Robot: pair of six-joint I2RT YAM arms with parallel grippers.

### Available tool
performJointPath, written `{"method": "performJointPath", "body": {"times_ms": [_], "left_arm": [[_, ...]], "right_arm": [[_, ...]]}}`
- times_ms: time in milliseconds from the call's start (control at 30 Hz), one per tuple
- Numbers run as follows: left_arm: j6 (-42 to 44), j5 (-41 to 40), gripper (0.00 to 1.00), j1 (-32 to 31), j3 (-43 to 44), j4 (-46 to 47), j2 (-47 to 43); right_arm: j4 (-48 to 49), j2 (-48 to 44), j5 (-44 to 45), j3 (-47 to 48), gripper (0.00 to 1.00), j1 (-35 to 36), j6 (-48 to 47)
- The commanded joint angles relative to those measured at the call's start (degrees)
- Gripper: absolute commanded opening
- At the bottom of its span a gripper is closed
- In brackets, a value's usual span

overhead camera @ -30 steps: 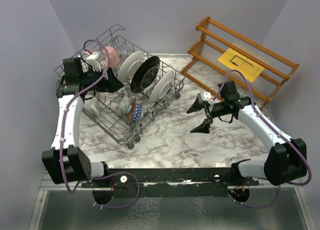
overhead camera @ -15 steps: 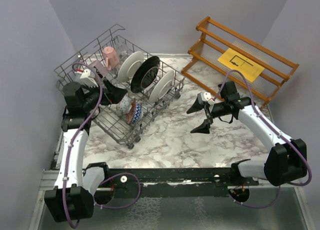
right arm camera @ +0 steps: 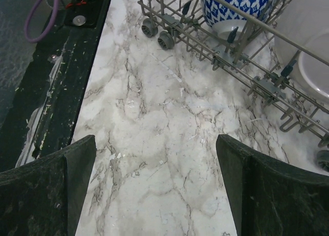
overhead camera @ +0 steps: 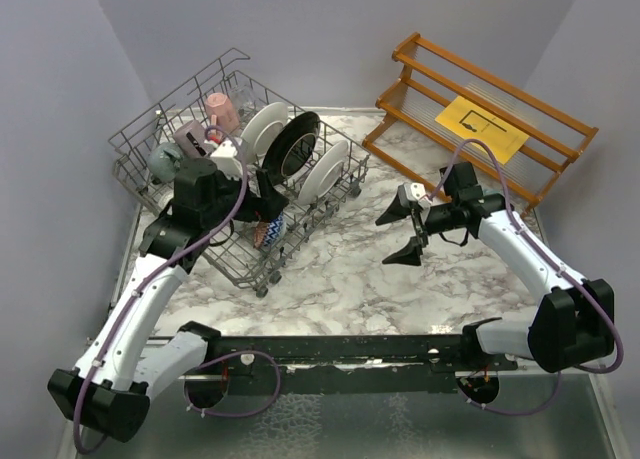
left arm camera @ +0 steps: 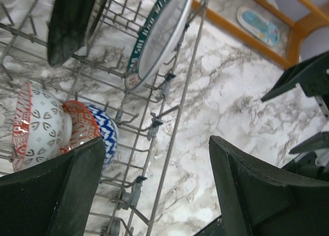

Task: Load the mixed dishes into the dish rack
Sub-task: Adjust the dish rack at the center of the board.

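Observation:
The dish rack (overhead camera: 215, 254) stands at the table's back left. Along its far left side sit a pink mug (overhead camera: 218, 107), a mauve mug (overhead camera: 189, 134) and a grey-teal mug (overhead camera: 164, 160). Two white plates (overhead camera: 262, 127) (overhead camera: 325, 169) and a black-rimmed plate (overhead camera: 292, 147) stand on edge in the tines. My left gripper (overhead camera: 268, 194) (left arm camera: 158, 141) hovers open and empty over the rack's right rail (left arm camera: 177, 123), beside a red patterned bowl (left arm camera: 38, 125) and a blue patterned bowl (left arm camera: 105, 133). My right gripper (overhead camera: 395, 236) (right arm camera: 156, 141) hangs open over bare marble, right of the rack (right arm camera: 205, 46).
An orange-brown wooden slatted shelf (overhead camera: 480, 109) with a yellow paper sheet (overhead camera: 483, 127) stands at the back right. Grey walls close in on the left, back and right. The rack's small wheels (right arm camera: 165, 39) rest on the marble table (overhead camera: 340, 269).
My left arm has pulled away from the rack's far-left corner and swung right, over the bowls. The mauve and grey-teal mugs it covered now show. The right arm has hardly moved.

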Motion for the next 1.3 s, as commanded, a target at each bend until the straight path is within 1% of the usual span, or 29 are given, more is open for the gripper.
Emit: {"method": "performJointPath", "body": {"times_ms": [0,100,133,200,233,267,333,367,467,533,600,667,700,800,900,1133,1267], "left_arm": [[2.2,-10.5,0.83,-8.2,5.0,-10.1,2.5],[1.3,-18.5,0.80,-16.1,8.0,-16.1,7.1],[1.2,-22.0,0.80,-19.9,9.4,-18.1,8.8],[1.0,-29.7,0.80,-24.4,11.5,-21.9,12.2],[0.8,-33.4,0.77,-25.5,12.4,-23.5,13.6],[0.6,-35.2,0.75,-26.0,13.2,-24.7,14.9],[0.7,-36.3,0.70,-26.2,13.9,-26.1,17.0],[0.7,-36.5,0.65,-26.2,14.1,-26.5,17.9],[0.9,-35.5,0.57,-26.2,14.0,-28.1,20.6],[1.2,-33.2,0.55,-26.2,13.4,-28.4,21.9],[1.6,-29.4,0.43,-26.2,12.4,-27.1,22.4],[1.4,-25.8,0.28,-26.2,12.0,-25.6,22.5],[1.3,-24.3,0.23,-26.2,12.0,-25.1,22.5],[0.8,-20.6,0.15,-26.2,12.2,-24.1,22.6],[0.7,-18.1,0.00,-26.2,12.1,-22.4,23.2],[-0.2,-11.5,0.00,-26.2,13.7,-11.8,26.4],[-0.8,-8.9,0.00,-26.2,16.3,-8.5,30.0]], "right_arm": [[-0.4,-1.2,-1.1,-0.2,1.00,-2.4,-0.4],[-0.4,-1.1,-1.0,-0.3,1.00,-3.9,-0.4],[-0.4,-1.1,-0.9,-0.3,1.00,-4.3,-0.5],[-0.3,-1.0,-0.9,-0.3,1.00,-5.0,-0.4],[-0.3,-1.0,-0.9,-0.4,1.00,-5.3,-0.4],[-0.2,-0.9,-1.0,-0.4,1.00,-5.7,-0.4],[-0.2,-0.7,-1.1,-0.5,1.00,-6.3,-0.4],[-0.2,-0.6,-1.1,-0.5,1.00,-6.5,-0.4],[0.0,-0.4,-0.8,-0.6,1.00,-7.1,-0.4],[0.0,-0.4,-0.8,-0.6,1.00,-7.4,-0.4],[0.0,-0.3,-0.8,-0.7,1.00,-7.6,-0.4],[0.1,-0.1,-0.8,-0.7,1.00,-7.7,-0.4],[0.0,-0.1,-0.8,-0.7,1.00,-7.7,-0.4],[0.0,-0.2,-0.8,-0.7,1.00,-7.8,-0.4],[-0.1,-0.3,-0.7,-0.6,1.00,-7.9,-0.6],[-0.3,-0.8,-0.6,-0.6,1.00,-8.3,-0.9],[-0.3,-1.0,-0.7,-0.6,1.00,-8.6,-1.0]]}}
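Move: For the left hand, open, the spot to grip on the dish rack's right-hand rim lies about 4 cm back, 5 cm right and 11 cm down. The blue bowl sits about 3 cm back, level sideways and 15 cm down; the teal-rimmed plate is roughly 10 cm ahead and 12 cm right, 12 cm down. From the idle right hand that rim spot is about 24 cm left, 2 cm ahead and 1 cm lower. Left hand drops some 11 cm and rightward, pinches the rack's rim, drags it right; right hand eases forward-right. ##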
